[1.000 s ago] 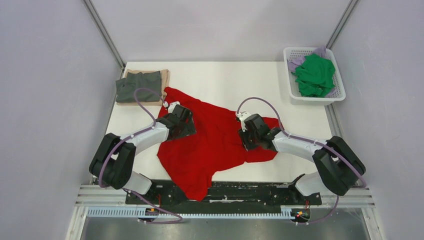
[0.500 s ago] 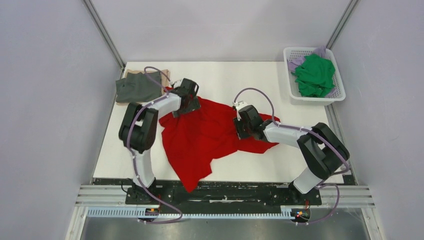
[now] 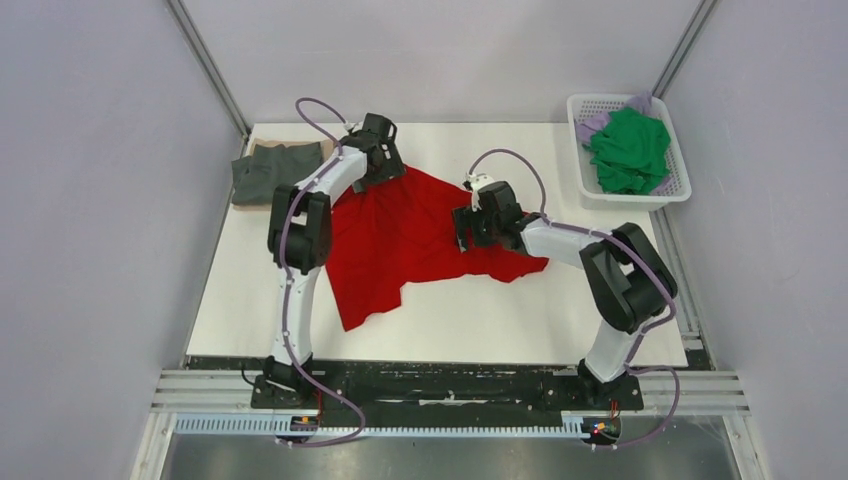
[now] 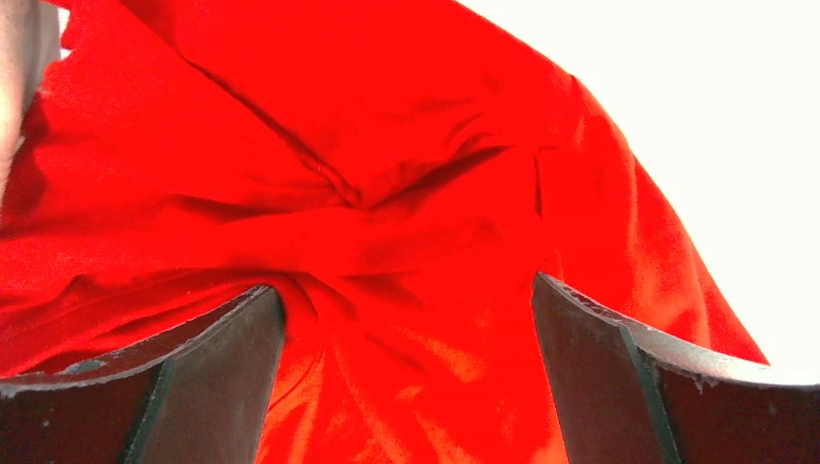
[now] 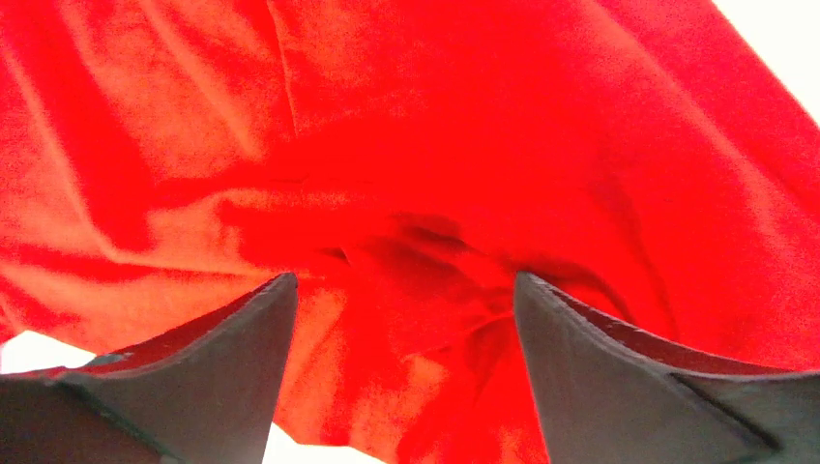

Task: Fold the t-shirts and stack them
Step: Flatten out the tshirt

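A bright red t-shirt (image 3: pixel 400 240) lies rumpled and spread out in the middle of the white table (image 3: pixel 500 320). My left gripper (image 3: pixel 385 165) hovers over its far left corner. Its jaws stand wide apart, and the left wrist view shows creased red cloth (image 4: pixel 387 145) beneath the left gripper (image 4: pixel 401 285). My right gripper (image 3: pixel 468 225) is over the shirt's right side. Its jaws are also apart, and a small bunch of red cloth (image 5: pixel 435 126) rises between the right gripper's (image 5: pixel 404 278) fingertips without being pinched. A folded dark grey t-shirt (image 3: pixel 275 175) rests on a tan one (image 3: pixel 328 150) at the far left.
A white lattice basket (image 3: pixel 635 200) stands at the far right corner, with a green t-shirt (image 3: pixel 628 150) on a pale lilac one (image 3: pixel 590 125) inside. Grey walls close the table in on the left, right and back.
Both arms have stretched toward the far side, and the red shirt has slid away from the near edge with them. The right gripper's jaws have spread apart and let go of the cloth.
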Robot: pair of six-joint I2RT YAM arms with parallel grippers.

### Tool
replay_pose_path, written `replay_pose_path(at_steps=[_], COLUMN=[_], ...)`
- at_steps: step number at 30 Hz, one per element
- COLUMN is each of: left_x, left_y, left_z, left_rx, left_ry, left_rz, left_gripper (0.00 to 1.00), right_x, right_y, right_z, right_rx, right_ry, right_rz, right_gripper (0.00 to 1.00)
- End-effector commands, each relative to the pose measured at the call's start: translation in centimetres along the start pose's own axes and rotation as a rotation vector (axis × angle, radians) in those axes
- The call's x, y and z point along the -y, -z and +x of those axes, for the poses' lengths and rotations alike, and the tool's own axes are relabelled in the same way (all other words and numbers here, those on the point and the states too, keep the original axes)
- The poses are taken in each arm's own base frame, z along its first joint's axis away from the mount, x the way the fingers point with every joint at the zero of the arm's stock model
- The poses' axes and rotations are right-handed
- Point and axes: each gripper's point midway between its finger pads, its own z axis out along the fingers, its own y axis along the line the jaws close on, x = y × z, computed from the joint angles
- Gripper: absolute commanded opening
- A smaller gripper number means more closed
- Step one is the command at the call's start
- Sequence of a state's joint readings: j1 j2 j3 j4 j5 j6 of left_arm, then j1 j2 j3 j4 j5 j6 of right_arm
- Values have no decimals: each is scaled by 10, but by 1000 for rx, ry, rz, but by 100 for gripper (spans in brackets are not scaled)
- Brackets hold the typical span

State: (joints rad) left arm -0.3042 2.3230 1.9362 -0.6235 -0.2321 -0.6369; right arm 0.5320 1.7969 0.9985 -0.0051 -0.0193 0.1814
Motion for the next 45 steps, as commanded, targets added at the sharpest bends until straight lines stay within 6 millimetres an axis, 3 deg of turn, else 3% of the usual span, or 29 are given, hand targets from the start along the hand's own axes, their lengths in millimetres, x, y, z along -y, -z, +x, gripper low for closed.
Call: replay_pose_path(at_steps=[1,4,7,10,13,17,20,26,32,40,44,45], left_x=[26,14,-17,-58,-104,-161,-183,-178,-157,-148,-155,-158], left_y=[98,162,207,224,226,230,225,209,186,161,156,156], left_z=[-41,-29,15,80,140,198,233,256,265,264,257,254], left_rx=[124,182,194,126,37,-67,-137,-185,-215,-199,-165,-151], left_ry=[-86,-103,-74,-11,36,74,129,157,156,126,107,102], left_rz=[129,149,135,114,63,-42,-74,-16,57,63,8,-9], left_gripper=[100,100,100,100,100,100,100,98,81,38,4,2], right_x=[5,21,47,78,94,98,107,107,101,107,111,112], right_y=[63,106,138,157,171,175,171,152,131,112,99,95], right_z=[-65,-60,-23,25,51,68,89,107,89,44,26,25], right_rx=[215,298,346,363,404,382,303,153,155,198,180,161], right_ry=[33,-4,-111,-257,-334,-345,-366,-344,-340,-332,-310,-303], right_rz=[17,80,182,324,395,417,478,508,469,521,542,548], right_gripper=[98,98,98,98,98,98,98,98,98,98,98,98])
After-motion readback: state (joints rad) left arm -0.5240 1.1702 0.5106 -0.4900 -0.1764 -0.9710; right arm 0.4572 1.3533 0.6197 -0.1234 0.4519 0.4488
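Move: The shirt's near left corner, which the left hand goes for, lies about 37 cm back and 8 cm to its left, some 3 cm lower. The folded shirts are level with that hand, roughly 24 cm to its left. From the right hand, the red shirt's right end is about 17 cm to the right and 7 cm back, 2 cm below; the basket stands about 36 cm right and 19 cm ahead. Back towards its base in a high arc, the left hand travels nearly 40 cm and somewhat left, comes down open at the shirt's near left corner, then pinches it while easing forward and right. The right hand opens fully, arcs right and back, turning clockwise about 35 degrees, comes down beyond the shirt's right end, then sweeps forward and slightly left, still open, against that edge. ##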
